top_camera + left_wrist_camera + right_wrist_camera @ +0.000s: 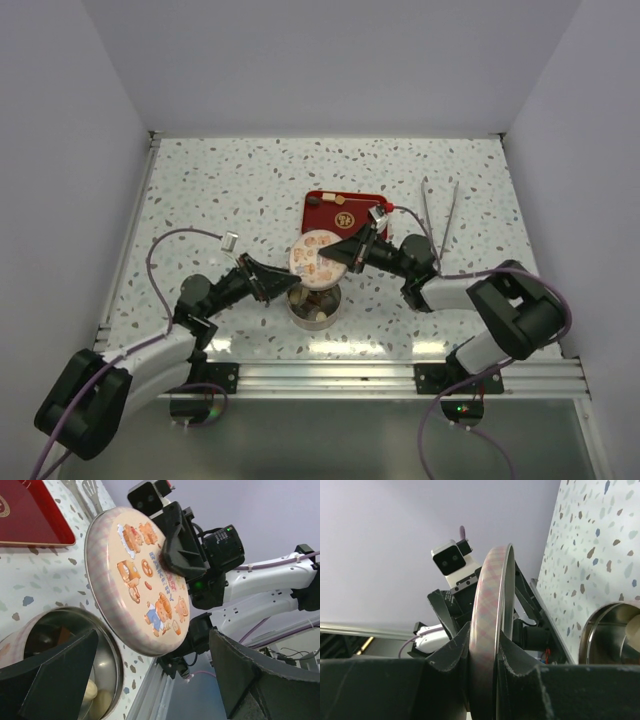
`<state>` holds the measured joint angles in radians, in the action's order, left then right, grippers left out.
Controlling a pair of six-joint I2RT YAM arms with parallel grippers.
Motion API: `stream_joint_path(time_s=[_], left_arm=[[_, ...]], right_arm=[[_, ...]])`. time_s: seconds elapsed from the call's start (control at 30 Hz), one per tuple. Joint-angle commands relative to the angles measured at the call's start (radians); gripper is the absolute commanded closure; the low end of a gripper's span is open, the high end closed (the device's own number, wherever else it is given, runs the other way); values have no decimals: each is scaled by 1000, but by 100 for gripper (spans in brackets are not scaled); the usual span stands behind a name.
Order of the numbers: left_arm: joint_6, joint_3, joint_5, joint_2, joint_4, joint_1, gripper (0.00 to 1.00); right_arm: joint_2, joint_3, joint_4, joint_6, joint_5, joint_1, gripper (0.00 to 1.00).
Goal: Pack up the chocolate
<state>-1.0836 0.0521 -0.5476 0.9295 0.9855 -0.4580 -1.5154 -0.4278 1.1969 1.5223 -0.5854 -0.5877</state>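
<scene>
The round metal tin stands open near the table's front edge. Chocolate lies inside it: cream pieces and a brown piece show in the left wrist view. My right gripper is shut on the rim of the tin's lid, which is printed with cartoon bears. The lid hangs tilted just above the tin's far side. My left gripper is open and holds nothing; it sits beside the tin on its left.
A red rectangular tray lies just behind the tin. Metal tongs rest on the table to the right of the tray. White walls close in the table on the left, the right and the back.
</scene>
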Motion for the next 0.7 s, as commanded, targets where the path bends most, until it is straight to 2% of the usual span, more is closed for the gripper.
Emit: stream_joint_path(time_s=[0.0, 0.1, 0.23, 0.43, 0.5, 0.53, 0.57, 0.67], left_arm=[[-65, 15, -8, 26, 154, 7, 1], [-87, 11, -8, 58, 188, 7, 1], [-96, 8, -2, 80, 216, 7, 1], [-81, 47, 9, 98, 193, 5, 5], [-81, 61, 2, 115, 193, 7, 12], [-81, 66, 0, 127, 186, 5, 20], [-81, 71, -6, 130, 180, 5, 23], [-88, 74, -11, 138, 191, 4, 27]], right_arm=[[-64, -29, 273, 115, 16, -20, 93], [-161, -34, 420, 182, 36, -46, 94], [-152, -39, 362, 125, 38, -69, 95], [-19, -55, 83, -36, 4, -72, 95], [39, -78, -75, -123, -2, -73, 95], [56, -84, -121, -148, 2, -73, 95], [69, -94, -188, -187, 2, -73, 94], [89, -103, -246, -218, 2, -75, 94]])
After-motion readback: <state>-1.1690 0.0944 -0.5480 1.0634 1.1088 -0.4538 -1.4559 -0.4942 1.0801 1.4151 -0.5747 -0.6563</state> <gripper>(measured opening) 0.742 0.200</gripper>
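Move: The left gripper is wide open. The middle of the lid, tilted and pinched in the right gripper, lies about 4 cm ahead of it, 6 cm to its right and 2 cm higher. The open tin stands level with it fore and aft, 6 cm to its right and some 12 cm below; the red tray is roughly 25 cm ahead, 14 cm right. From the right gripper, the lid's middle is 1 cm back, 4 cm left and 3 cm lower. Carry the lid in the right gripper's kept pinch about 2 cm left towards the left jaws, first dipping some 3 cm, then rising about 5 cm while easing slightly back and tipping up again. Ease the left gripper forward and up a centimetre or so to straddle the lid's near edge, and start closing its fingers, to about three quarters open. ##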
